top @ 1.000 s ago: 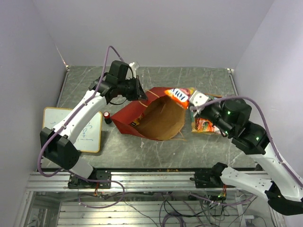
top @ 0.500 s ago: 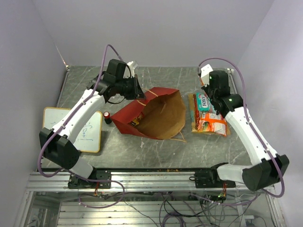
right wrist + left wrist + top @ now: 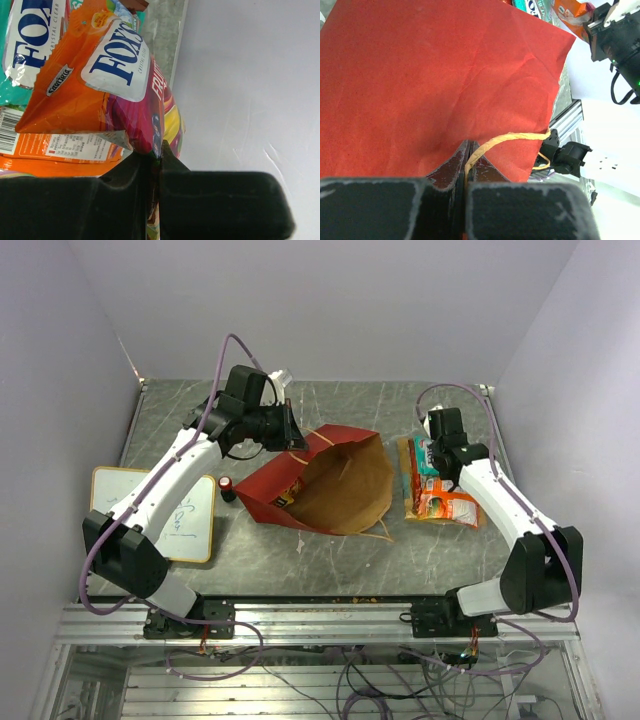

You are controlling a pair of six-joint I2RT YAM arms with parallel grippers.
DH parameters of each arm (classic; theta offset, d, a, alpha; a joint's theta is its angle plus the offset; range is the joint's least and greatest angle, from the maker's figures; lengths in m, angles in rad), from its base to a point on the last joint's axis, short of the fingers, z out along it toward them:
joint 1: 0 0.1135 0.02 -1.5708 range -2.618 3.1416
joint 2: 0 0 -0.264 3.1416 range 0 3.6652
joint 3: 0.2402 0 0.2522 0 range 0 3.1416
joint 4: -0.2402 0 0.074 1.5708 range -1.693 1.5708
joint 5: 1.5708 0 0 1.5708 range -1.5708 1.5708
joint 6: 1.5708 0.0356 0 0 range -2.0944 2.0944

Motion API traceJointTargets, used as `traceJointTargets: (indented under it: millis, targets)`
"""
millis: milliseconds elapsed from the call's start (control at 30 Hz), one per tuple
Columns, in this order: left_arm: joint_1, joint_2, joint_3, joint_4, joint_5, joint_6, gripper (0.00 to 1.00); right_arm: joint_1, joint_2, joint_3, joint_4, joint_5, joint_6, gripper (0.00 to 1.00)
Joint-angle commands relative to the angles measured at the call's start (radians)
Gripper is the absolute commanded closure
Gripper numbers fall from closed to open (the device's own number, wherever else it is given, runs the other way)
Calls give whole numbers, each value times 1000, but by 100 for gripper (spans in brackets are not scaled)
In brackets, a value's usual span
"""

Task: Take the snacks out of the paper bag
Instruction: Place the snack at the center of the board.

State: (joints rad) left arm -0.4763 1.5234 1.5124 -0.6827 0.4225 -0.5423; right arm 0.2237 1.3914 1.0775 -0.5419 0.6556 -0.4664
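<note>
The paper bag (image 3: 335, 490) lies on its side, red outside, brown inside, mouth facing the near right. My left gripper (image 3: 292, 432) is shut on its yellow cord handle (image 3: 515, 137), over the red paper (image 3: 445, 75). A packet (image 3: 288, 492) shows inside the bag. To the right of the bag, taken-out snacks (image 3: 440, 495) lie in a pile. My right gripper (image 3: 432, 450) hangs over the pile's far end. It is shut on the edge of a multicoloured Fox's packet (image 3: 117, 75), which hangs above a green packet (image 3: 30, 45) and an orange bag (image 3: 55, 150).
A yellow-framed whiteboard (image 3: 185, 515) lies at the left. A small red-and-black cylinder (image 3: 227, 485) stands between it and the bag. The table's right edge (image 3: 497, 440) and the wall are close beside the pile.
The right arm carried the Fox's packet from the bag's mouth across and down over the pile. The left arm and the bag have not moved.
</note>
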Motion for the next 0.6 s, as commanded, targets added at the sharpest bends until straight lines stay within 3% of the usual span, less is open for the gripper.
traceJointTargets:
  millis: [0, 367, 433, 567]
  targets:
    - [5, 0, 22, 8, 26, 10, 93, -6, 17, 1, 74, 31, 57, 100]
    - [5, -20, 16, 0, 31, 9, 93, 27, 67, -69, 81, -101, 269, 100]
    - [5, -23, 10, 8, 37, 8, 93, 41, 61, -108, 83, -150, 287, 94]
    - [5, -19, 0, 28, 63, 6, 93, 43, 57, -151, 85, -241, 317, 67]
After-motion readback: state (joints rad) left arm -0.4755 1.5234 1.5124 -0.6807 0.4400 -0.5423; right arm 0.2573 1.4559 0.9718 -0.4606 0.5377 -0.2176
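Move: The right hand holds the orange-purple candy pack; the middle of the snack pile lies about 5 cm to its left, 1 cm ahead and 15 below. In the pile, the teal pack is roughly 8 cm ahead and 7 left of the hand, the barcode side of an orange pack some 6 back and 2 left. The paper bag stands around 33 cm left, level with it. From the left hand, the pile is about 36 cm right and 3 ahead. The right hand lowers the candy pack about 6 cm, easing 4 left towards the pile, fingers starting to open. ##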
